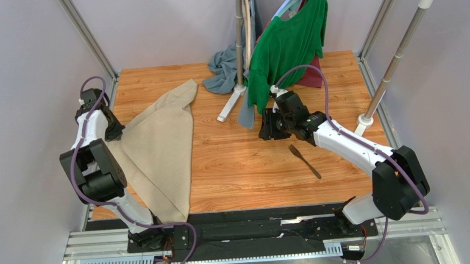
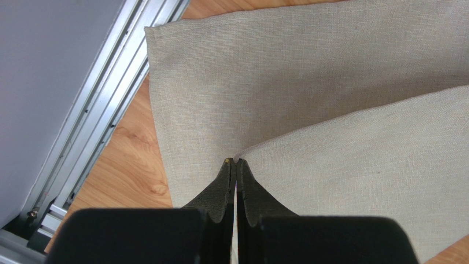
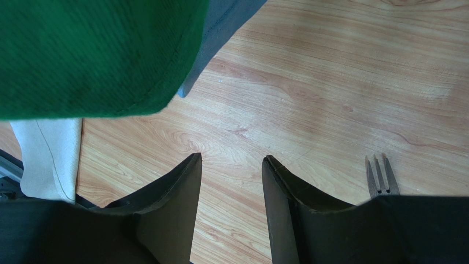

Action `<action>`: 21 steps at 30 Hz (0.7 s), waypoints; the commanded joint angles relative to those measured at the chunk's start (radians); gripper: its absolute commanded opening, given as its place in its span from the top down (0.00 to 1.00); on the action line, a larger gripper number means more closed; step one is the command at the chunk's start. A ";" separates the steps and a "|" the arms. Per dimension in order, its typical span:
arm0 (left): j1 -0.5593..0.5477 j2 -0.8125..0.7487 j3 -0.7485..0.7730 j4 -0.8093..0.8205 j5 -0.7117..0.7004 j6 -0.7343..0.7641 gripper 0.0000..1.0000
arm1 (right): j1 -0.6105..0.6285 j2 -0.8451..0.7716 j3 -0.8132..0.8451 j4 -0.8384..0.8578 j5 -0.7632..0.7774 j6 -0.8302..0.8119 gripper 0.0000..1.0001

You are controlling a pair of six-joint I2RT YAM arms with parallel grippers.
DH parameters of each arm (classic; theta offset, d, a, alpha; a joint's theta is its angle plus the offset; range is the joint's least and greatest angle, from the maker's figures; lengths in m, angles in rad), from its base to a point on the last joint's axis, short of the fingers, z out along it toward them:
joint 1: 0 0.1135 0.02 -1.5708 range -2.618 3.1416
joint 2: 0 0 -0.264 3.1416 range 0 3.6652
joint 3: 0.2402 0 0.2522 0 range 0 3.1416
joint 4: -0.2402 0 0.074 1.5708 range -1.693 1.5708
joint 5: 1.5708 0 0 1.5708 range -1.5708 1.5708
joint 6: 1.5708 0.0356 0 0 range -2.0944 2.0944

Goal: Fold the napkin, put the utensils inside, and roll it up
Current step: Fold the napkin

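The beige napkin [image 1: 159,145] lies on the left side of the wooden table, folded over itself into a rough triangle. In the left wrist view one layer of the napkin [image 2: 286,71] lies flat and an upper layer runs up to the fingertips. My left gripper [image 1: 116,128] [image 2: 235,161] is at the napkin's left corner, shut on a thin edge of the cloth. The dark fork [image 1: 304,161] lies alone right of centre, and its tines [image 3: 380,176] peek out beside my right finger. My right gripper [image 1: 268,126] [image 3: 231,158] hangs open over bare wood, holding nothing.
A green shirt [image 1: 287,44] hangs from a clothes rack, close above my right gripper. The rack's white foot [image 1: 232,103] and a grey-blue cloth [image 1: 222,69] sit at the back centre. Another rack foot [image 1: 364,120] stands at right. A metal frame rail [image 2: 93,110] borders the table's left edge.
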 commanded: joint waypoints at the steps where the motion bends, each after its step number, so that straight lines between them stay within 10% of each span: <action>1: 0.030 -0.039 -0.005 0.023 0.003 0.003 1.00 | -0.004 0.014 0.048 0.013 -0.018 0.003 0.52; 21: 0.139 -0.148 -0.180 0.136 -0.023 -0.116 1.00 | -0.004 0.049 0.057 0.034 -0.049 0.008 0.52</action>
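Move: My closed left fingertips already hold the folded-over flap, just above the table. The lower layer's left edge lies some 3 cm to their left and 2 cm back, its far-left corner about 7 cm left and 4 cm ahead. The napkin's far tip is roughly 18 cm ahead and 31 cm right, its near tip 33 cm back and 26 cm right. From my idle right hand, that left edge lies about 65 cm left, 4 cm ahead and 5 cm lower. With my left fingers still shut on the flap, I ease it a little left, then draw it mostly back towards me and further left, towards the lower layer's left edge, about 5 cm in all. On the way I rise some 1 cm and sink again to just under where I began, turning the wrist about 10 degrees counter-clockwise. ##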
